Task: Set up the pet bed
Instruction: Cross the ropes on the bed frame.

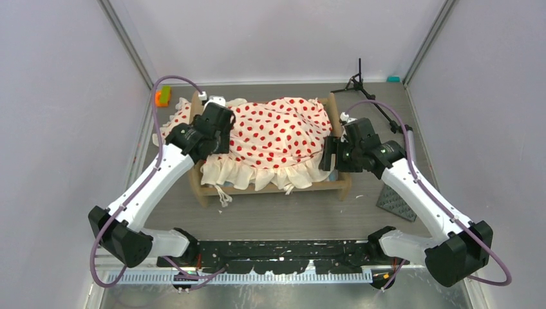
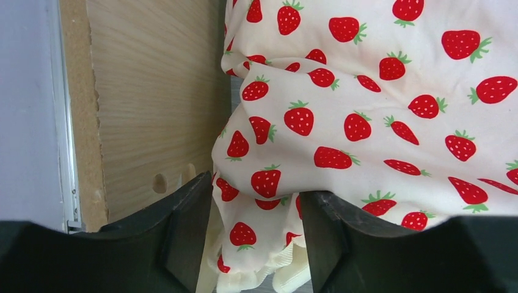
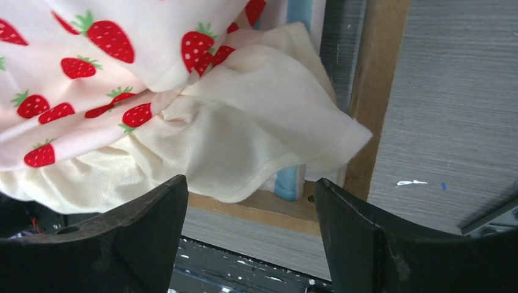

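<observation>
The pet bed [image 1: 270, 190] stands mid-table, a light-wood frame under cream bedding [image 1: 277, 132] printed with red strawberries, its ruffle hanging over the front rail. My left gripper [image 1: 217, 136] is at the bed's left end. In the left wrist view it [image 2: 255, 201] is open, with a fold of bedding [image 2: 366, 122] hanging loose between the fingers beside the wooden end board [image 2: 153, 104]. My right gripper [image 1: 329, 154] is at the right end. Seen from the right wrist it [image 3: 250, 189] is open and empty, just below the ruffle [image 3: 244, 146], the blue-striped mattress corner [image 3: 290, 183] and the frame rail [image 3: 275, 207].
An orange and green block [image 1: 162, 96] lies at the back left. A black tripod stand [image 1: 360, 84] and a small teal object [image 1: 393, 79] are at the back right. A dark studded mat [image 1: 396, 203] lies right of the bed. White walls close in both sides.
</observation>
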Robot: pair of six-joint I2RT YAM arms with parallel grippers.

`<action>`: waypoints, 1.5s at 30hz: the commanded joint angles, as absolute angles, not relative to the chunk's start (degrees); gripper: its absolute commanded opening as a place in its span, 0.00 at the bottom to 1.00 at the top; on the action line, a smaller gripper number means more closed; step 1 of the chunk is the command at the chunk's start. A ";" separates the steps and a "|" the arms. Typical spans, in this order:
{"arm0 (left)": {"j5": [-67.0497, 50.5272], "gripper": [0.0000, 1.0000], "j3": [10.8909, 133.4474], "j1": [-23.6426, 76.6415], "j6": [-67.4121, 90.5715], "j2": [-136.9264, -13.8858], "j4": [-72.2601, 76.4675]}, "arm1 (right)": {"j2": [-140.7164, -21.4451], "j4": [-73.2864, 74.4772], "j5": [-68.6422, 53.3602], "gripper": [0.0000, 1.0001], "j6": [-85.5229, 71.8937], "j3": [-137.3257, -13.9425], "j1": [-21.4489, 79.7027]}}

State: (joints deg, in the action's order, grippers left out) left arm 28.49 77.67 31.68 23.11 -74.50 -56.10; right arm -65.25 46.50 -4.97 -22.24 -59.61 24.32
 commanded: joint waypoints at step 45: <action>23.15 0.82 71.73 66.84 -1.70 -82.51 -0.27 | -67.31 22.32 -30.26 0.00 -41.86 -66.77 15.33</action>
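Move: The cream ruffle corner that the right hand goes for lies about 4 cm ahead of it, 1 cm to its left and 2 cm lower. The bed frame's near right corner is about 5 cm back, 4 cm right and 8 cm below that hand; the near rope's tassel lies some 12 cm left, 6 cm back and 9 cm lower. From the left hand the ruffle corner lies roughly 29 cm right, 2 cm back and 8 cm lower. The ruffle corner is pinched by the right hand, which eases about 4 cm forward and slightly down, shuts its open fingers on it, then lifts it some 12 cm while carrying it forward and left, the wrist rolling. Meanwhile the left hand rises clear of the cover, then sweeps about 25 cm right and somewhat back towards the ruffle, opening wider and swinging roughly 50 degrees clockwise. ##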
